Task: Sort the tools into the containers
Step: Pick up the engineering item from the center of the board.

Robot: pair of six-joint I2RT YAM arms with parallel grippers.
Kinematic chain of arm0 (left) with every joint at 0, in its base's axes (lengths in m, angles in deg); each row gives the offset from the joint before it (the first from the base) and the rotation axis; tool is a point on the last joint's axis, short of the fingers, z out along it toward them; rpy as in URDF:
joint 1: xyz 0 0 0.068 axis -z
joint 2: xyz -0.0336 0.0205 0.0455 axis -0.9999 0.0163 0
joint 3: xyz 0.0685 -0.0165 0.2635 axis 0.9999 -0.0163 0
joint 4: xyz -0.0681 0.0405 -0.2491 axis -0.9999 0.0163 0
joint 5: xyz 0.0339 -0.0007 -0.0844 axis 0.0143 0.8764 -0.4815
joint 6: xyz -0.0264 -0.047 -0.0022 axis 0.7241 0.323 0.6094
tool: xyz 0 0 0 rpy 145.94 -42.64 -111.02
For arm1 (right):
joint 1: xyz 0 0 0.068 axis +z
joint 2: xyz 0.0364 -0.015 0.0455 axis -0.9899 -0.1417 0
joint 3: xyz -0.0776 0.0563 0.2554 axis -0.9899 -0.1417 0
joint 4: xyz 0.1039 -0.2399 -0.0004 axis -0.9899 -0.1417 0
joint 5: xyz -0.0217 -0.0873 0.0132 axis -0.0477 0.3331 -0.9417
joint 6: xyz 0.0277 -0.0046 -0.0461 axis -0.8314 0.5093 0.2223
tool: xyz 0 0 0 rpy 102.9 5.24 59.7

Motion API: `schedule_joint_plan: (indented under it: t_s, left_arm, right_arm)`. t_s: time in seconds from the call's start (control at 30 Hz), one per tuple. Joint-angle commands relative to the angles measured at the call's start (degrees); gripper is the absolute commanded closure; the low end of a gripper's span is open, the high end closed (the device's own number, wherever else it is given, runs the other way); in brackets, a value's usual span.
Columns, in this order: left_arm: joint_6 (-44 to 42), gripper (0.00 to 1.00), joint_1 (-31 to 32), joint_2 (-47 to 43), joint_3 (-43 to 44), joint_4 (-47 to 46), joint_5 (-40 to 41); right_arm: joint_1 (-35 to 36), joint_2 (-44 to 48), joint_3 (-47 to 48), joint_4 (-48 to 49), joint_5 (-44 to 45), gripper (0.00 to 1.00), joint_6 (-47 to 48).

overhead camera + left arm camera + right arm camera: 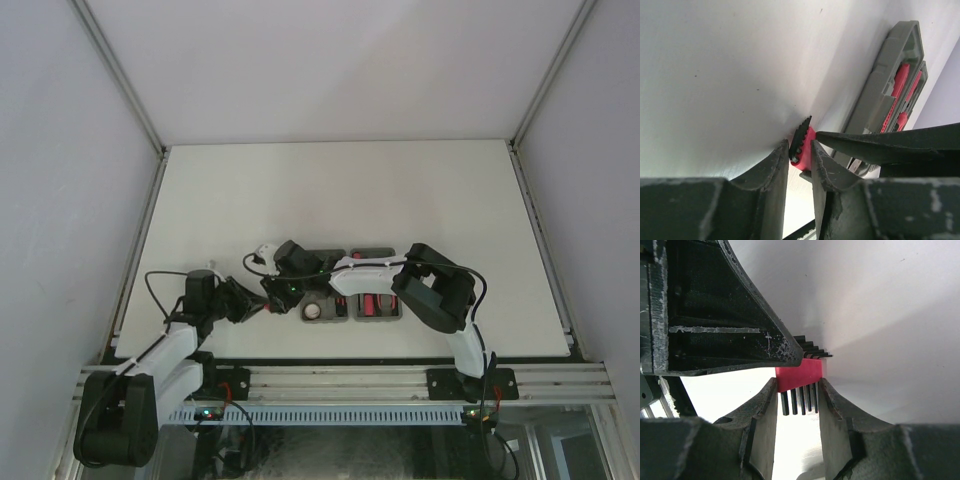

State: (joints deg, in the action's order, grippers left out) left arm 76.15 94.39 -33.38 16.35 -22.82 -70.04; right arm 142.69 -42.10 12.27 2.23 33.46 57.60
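Observation:
A red holder carrying several thin black key shafts hangs just above the white table, gripped from two sides. My right gripper is shut on the holder's ends, and the shafts stick out between its fingers. My left gripper is shut across the same holder, with one pad on the red face and the other on the black shafts. In the top view both grippers, left and right, meet just left of the containers. The grey left tray and right tray hold red-handled tools.
The trays' grey case lies close to the right of the joined grippers. The right arm arches over the trays. White walls enclose the table on three sides.

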Motion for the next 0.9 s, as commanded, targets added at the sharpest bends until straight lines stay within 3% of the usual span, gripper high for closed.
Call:
schedule_joint_plan:
  t_s: [0.0, 0.2, 0.3, 0.53, 0.73, 0.87]
  left_arm:
    - [-0.02, 0.75, 0.63, -0.31, -1.9, 5.22, 1.19]
    - [0.56, 0.92, 0.63, -0.34, -1.9, 4.61, 2.03]
    - [0.83, 1.0, 0.61, -0.54, -1.6, 3.74, 2.27]
    - [-2.05, 1.0, 0.64, -4.9, 2.72, 7.64, 1.87]
    - [-5.56, 1.0, 0.65, -13.59, 8.53, 15.83, 3.58]
    - [-7.87, 1.0, 0.64, -18.49, 11.77, 17.27, 2.35]
  right_arm:
    - [0.11, -3.57, -2.61, -6.1, 0.86, 0.77, -1.24]
    - [-0.24, -2.89, -2.56, -4.99, 1.05, 0.77, -1.94]
    - [-0.56, -1.5, -2.52, -4.63, 1.8, 0.72, -1.9]
    - [-1.12, 5.95, -2.58, -4.05, 2.99, 0.48, -1.17]
    - [-0.4, 15.17, -3.0, -4.12, 9.2, 0.43, -0.18]
    - [0.3, 21.82, -8.64, -0.39, 13.53, 0.42, -0.48]
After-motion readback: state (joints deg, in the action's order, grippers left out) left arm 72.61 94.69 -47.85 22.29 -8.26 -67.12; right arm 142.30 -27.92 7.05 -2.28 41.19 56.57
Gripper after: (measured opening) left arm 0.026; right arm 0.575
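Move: The engineering item, a red holder with black hex keys, is right at both hands: still pinched in the right fingers and within about 1 cm of the left hand's fingertips, slightly to its right and below. From the left hand, the white roll in the case is some 10 cm to the right and 1 cm nearer the base; the case's left half is centred about 13 cm right and 4 cm farther out. The left hand stays almost in place and shuts its fingers on the upper part of the red hex-key holder while the right hand still grips it, then lifts some 5 cm with its hold kept. Once the left is closed, the right hand opens its fingers, lets go of the holder and backs off to its right by about 3.5 cm, then rises more steeply, some 6.5 cm in all, away from the holder. ##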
